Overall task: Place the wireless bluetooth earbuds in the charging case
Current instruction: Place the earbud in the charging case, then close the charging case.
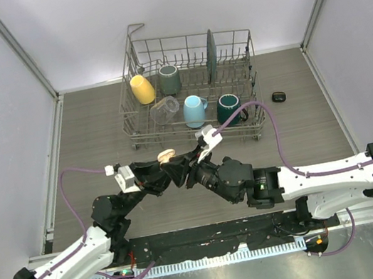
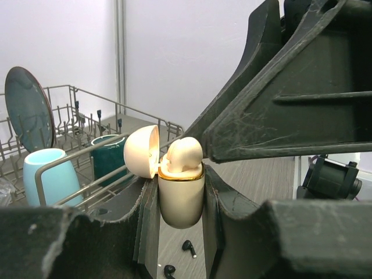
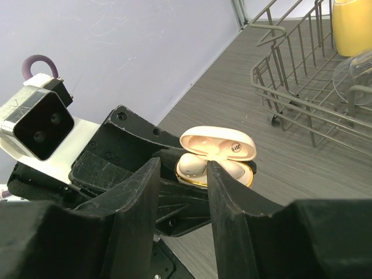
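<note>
My left gripper [image 2: 181, 181] is shut on a cream charging case [image 2: 181, 200] and holds it upright above the table, its lid [image 2: 142, 151] hinged open to the left. A cream earbud [image 2: 183, 156] sits in the case's mouth. My right gripper [image 3: 183, 168] hangs just over the case [image 3: 232, 168], its jaws slightly apart with nothing between them. One of its fingers [image 2: 279, 87] ends beside the earbud. Two black earbuds [image 2: 189, 247] lie on the table below the case. From above, the case [image 1: 167, 155] shows where the two grippers meet.
A wire dish rack [image 1: 252, 81] stands behind, holding a yellow mug [image 1: 142, 88], a grey mug [image 1: 169, 79], a light blue mug [image 1: 194, 110], a dark teal mug [image 1: 229, 108], a glass [image 1: 164, 109] and a plate [image 1: 211, 54]. A small black object [image 1: 279, 96] lies right of it.
</note>
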`<state>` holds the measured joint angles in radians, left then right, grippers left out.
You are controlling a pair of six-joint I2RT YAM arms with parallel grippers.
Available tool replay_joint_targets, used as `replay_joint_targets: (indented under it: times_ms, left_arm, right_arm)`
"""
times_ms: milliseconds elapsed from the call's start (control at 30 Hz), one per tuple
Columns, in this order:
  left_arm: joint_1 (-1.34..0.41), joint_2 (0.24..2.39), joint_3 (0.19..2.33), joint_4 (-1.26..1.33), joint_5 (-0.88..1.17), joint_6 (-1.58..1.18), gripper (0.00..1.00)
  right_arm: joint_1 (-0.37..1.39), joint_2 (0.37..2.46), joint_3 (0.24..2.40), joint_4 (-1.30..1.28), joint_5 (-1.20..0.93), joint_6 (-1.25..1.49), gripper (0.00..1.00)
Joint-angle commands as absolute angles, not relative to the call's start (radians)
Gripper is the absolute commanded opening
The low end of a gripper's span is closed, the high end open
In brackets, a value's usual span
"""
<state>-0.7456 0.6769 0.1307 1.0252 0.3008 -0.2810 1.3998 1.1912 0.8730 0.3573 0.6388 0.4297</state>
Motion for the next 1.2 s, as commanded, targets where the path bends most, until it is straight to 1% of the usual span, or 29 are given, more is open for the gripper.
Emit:
replay_joint_targets:
  times_ms: [0, 100, 333, 433, 467, 567, 667, 767, 833, 867, 900, 967, 1000, 1033, 1067, 1133, 1167]
  left_arm:
    - [-0.746, 0.661, 0.176, 1.143, 0.302, -0.278, 0.00]
    - [-0.746, 0.663, 0.175, 1.140, 0.307, -0.279, 0.00]
    - [-0.744, 0.654, 0.164, 1.126, 0.313, -0.284, 0.00]
    - [-0.746, 0.643, 0.160, 1.109, 0.310, -0.282, 0.00]
    - [-0.744, 0.637, 0.158, 1.100, 0.308, -0.282, 0.00]
    - [-0.744, 0.629, 0.155, 1.086, 0.310, -0.282, 0.00]
    - [-0.746, 0.627, 0.153, 1.081, 0.311, -0.284, 0.00]
    - [-0.746, 0.627, 0.153, 1.077, 0.311, -0.285, 0.00]
    - [-0.746, 0.632, 0.156, 1.077, 0.313, -0.288, 0.00]
    - [-0.744, 0.634, 0.156, 1.075, 0.316, -0.290, 0.00]
    - [-0.744, 0.635, 0.158, 1.075, 0.318, -0.291, 0.00]
    - [-0.744, 0.638, 0.160, 1.075, 0.316, -0.298, 0.00]
    - [-0.745, 0.640, 0.160, 1.075, 0.316, -0.299, 0.00]
    - [-0.744, 0.641, 0.161, 1.074, 0.316, -0.307, 0.00]
    - [-0.745, 0.644, 0.161, 1.074, 0.314, -0.311, 0.00]
    - [-0.745, 0.646, 0.163, 1.074, 0.321, -0.324, 0.00]
    - [-0.744, 0.647, 0.166, 1.072, 0.322, -0.330, 0.00]
  right_arm:
    - [1.397, 1.160, 0.896, 0.295, 0.696, 0.434, 0.46]
    - [1.397, 1.152, 0.896, 0.296, 0.707, 0.439, 0.52]
    - [1.397, 1.108, 0.893, 0.343, 0.706, 0.431, 0.57]
    - [1.396, 1.068, 0.876, 0.394, 0.686, 0.420, 0.63]
    - [1.397, 1.054, 0.864, 0.406, 0.677, 0.417, 0.69]
    - [1.394, 1.020, 0.830, 0.431, 0.707, 0.411, 0.79]
    - [1.388, 0.999, 0.816, 0.391, 0.729, 0.457, 0.81]
    - [1.381, 0.994, 0.834, 0.299, 0.758, 0.503, 0.83]
    - [1.364, 1.014, 0.876, 0.128, 0.785, 0.566, 0.84]
    - [1.350, 1.023, 0.932, 0.057, 0.796, 0.598, 0.84]
    - [1.315, 1.034, 0.962, -0.092, 0.793, 0.665, 0.84]
    - [1.269, 1.057, 1.029, -0.204, 0.727, 0.725, 0.85]
    - [1.215, 1.057, 1.040, -0.263, 0.697, 0.771, 0.85]
    - [1.189, 1.054, 1.043, -0.278, 0.605, 0.788, 0.85]
    - [1.165, 1.045, 1.042, -0.288, 0.568, 0.807, 0.87]
    - [1.109, 1.034, 1.045, -0.322, 0.510, 0.885, 0.88]
    - [1.103, 1.026, 1.055, -0.342, 0.517, 0.915, 0.88]
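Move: The white earbud sits in the open charging case, its head about 1 cm ahead and 1 cm left of the right hand, between already loosened fingertips. From the left hand, which holds the case, that earbud is some 3 cm above, 1 cm forward and 1 cm right. From the right hand, the nearer black earbud lies on the table about 10 cm right, 4 cm ahead and 20 cm below; the blue mug stands roughly 19 cm ahead, 8 cm right and 13 cm lower. The white earbud is left in the case as the right fingers open from under half to nearly full. The right hand backs off rightward, rising about 4 cm, then swings forward and down towards the blue mug, ending some 8 cm right and 6 cm forward, tipped down and turned clockwise about 15 degrees each. The left hand keeps its grip on the case, rising slightly. ##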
